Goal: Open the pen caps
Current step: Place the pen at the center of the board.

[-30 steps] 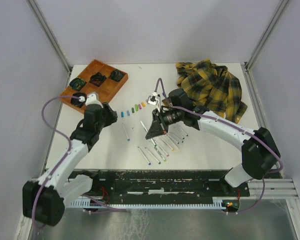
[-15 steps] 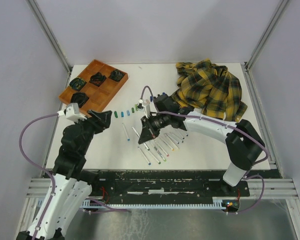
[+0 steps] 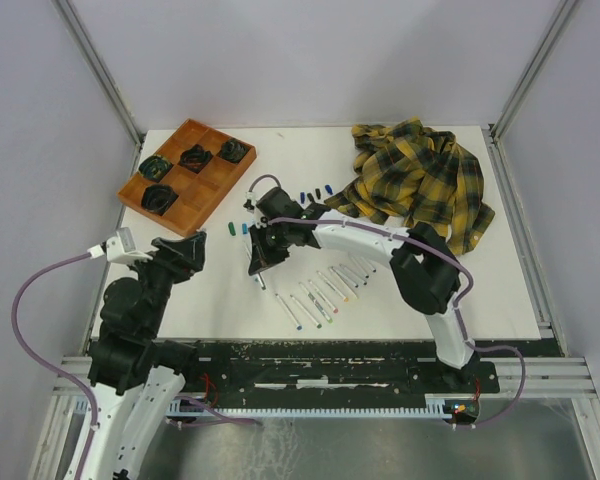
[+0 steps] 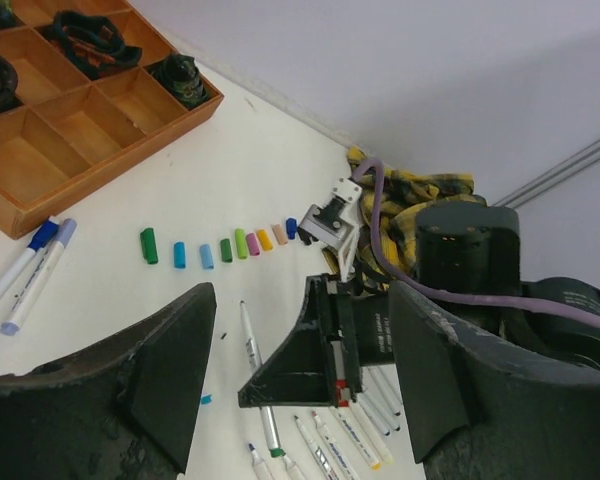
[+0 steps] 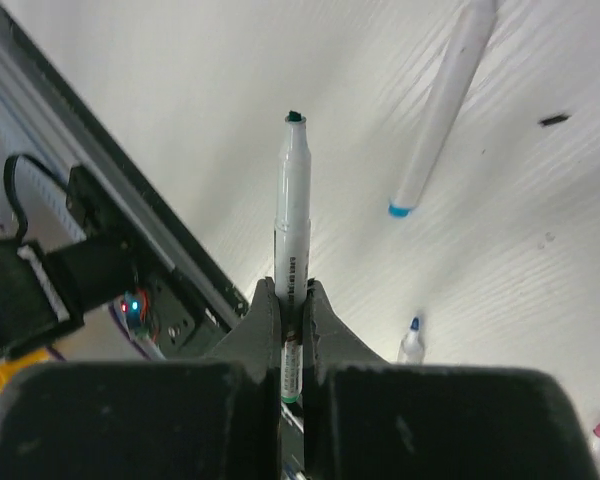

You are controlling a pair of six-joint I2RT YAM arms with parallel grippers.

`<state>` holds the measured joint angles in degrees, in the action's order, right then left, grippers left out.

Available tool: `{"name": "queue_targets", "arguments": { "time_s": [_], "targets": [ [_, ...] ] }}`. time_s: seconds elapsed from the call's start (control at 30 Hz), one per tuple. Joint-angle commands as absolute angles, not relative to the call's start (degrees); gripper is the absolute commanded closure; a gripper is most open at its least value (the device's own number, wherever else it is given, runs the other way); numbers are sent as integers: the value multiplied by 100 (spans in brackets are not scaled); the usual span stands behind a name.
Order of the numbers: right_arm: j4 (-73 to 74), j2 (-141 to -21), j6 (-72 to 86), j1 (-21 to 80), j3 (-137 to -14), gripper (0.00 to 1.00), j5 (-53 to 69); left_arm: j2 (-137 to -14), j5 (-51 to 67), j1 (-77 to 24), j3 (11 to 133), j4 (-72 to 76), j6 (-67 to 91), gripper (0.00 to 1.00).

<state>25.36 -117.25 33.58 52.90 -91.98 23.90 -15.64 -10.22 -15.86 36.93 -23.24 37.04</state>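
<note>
My right gripper (image 5: 292,290) is shut on a white marker (image 5: 293,230) whose bare dark tip points out past the fingers. It hangs low over the table (image 3: 210,290), left of the row of uncapped markers (image 3: 328,288). Loose pen caps (image 4: 226,250) in green, blue, pink and yellow lie in a line behind it, and several of them (image 3: 235,229) show in the top view. My left gripper (image 4: 300,300) stands open and empty at the near left (image 3: 185,252), facing the right gripper (image 4: 310,365).
An orange compartment tray (image 3: 202,190) with black items sits at the back left. Two blue-capped markers (image 4: 25,268) lie beside its front edge. A yellow plaid cloth (image 3: 420,180) covers the back right. One marker (image 5: 440,110) lies by itself on the table under the right gripper.
The left arm has pulled back toward the near left and its jaws have opened wider. The right gripper has carried its marker leftward, past the marker row.
</note>
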Motion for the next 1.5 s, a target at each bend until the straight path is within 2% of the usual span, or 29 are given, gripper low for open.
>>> {"name": "queue_targets", "arguments": {
  "time_s": [0.0, 0.27, 0.7, 0.87, 1.0, 1.33, 1.47],
  "targets": [
    [3197, -12249, 4072, 5460, -10211, 100, 1404, -1269, -1307, -1573, 3926, -2463, 3657, 24],
    [3955, -13030, 4189, 5749, -11448, 95, 702, -1079, -1402, -1578, 3813, -2557, 3658, 23],
    [4603, -14043, 4397, 5900, -12745, 88, -20, -953, -1380, -1575, 3671, -2615, 3759, 23],
    [4684, -14214, 4409, 5907, -12947, 87, -148, -931, -1358, -1574, 3640, -2617, 3762, 22],
    [4696, -14276, 4394, 5912, -12981, 79, -294, -925, -1356, -1579, 3626, -2604, 3783, 22],
    [4743, -14528, 4411, 5910, -13080, 78, -335, -856, -1301, -1573, 3547, -2596, 3823, 22],
    [4755, -14544, 4395, 5914, -13072, 73, -376, -853, -1293, -1573, 3526, -2593, 3847, 22]
  ]
}}
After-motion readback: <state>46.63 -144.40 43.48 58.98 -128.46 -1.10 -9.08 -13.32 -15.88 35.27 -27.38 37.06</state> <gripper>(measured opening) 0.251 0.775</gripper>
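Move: The held pen's goal, a bare spot on the board, is about 4 cm ahead of the right hand, 5 cm to its left and 9 cm below. The teal-tipped pen lies some 6 cm ahead and 2 cm left, the blue cap about 14 cm ahead and 3 cm left; the nearest pen of the row is roughly 6 cm back and 6 cm right, all on the board. From the left hand the spot is about 6 cm ahead, 8 cm right and 28 cm down. Carry the pen in the right gripper left and forward at first, about 5 cm each way in all, then sink it some 8 cm to the board just left of the teal-tipped pen. Tip the fingers about 20 degrees steeper on the way, turning some 15 degrees clockwise, and slacken them gradually around the pen. ##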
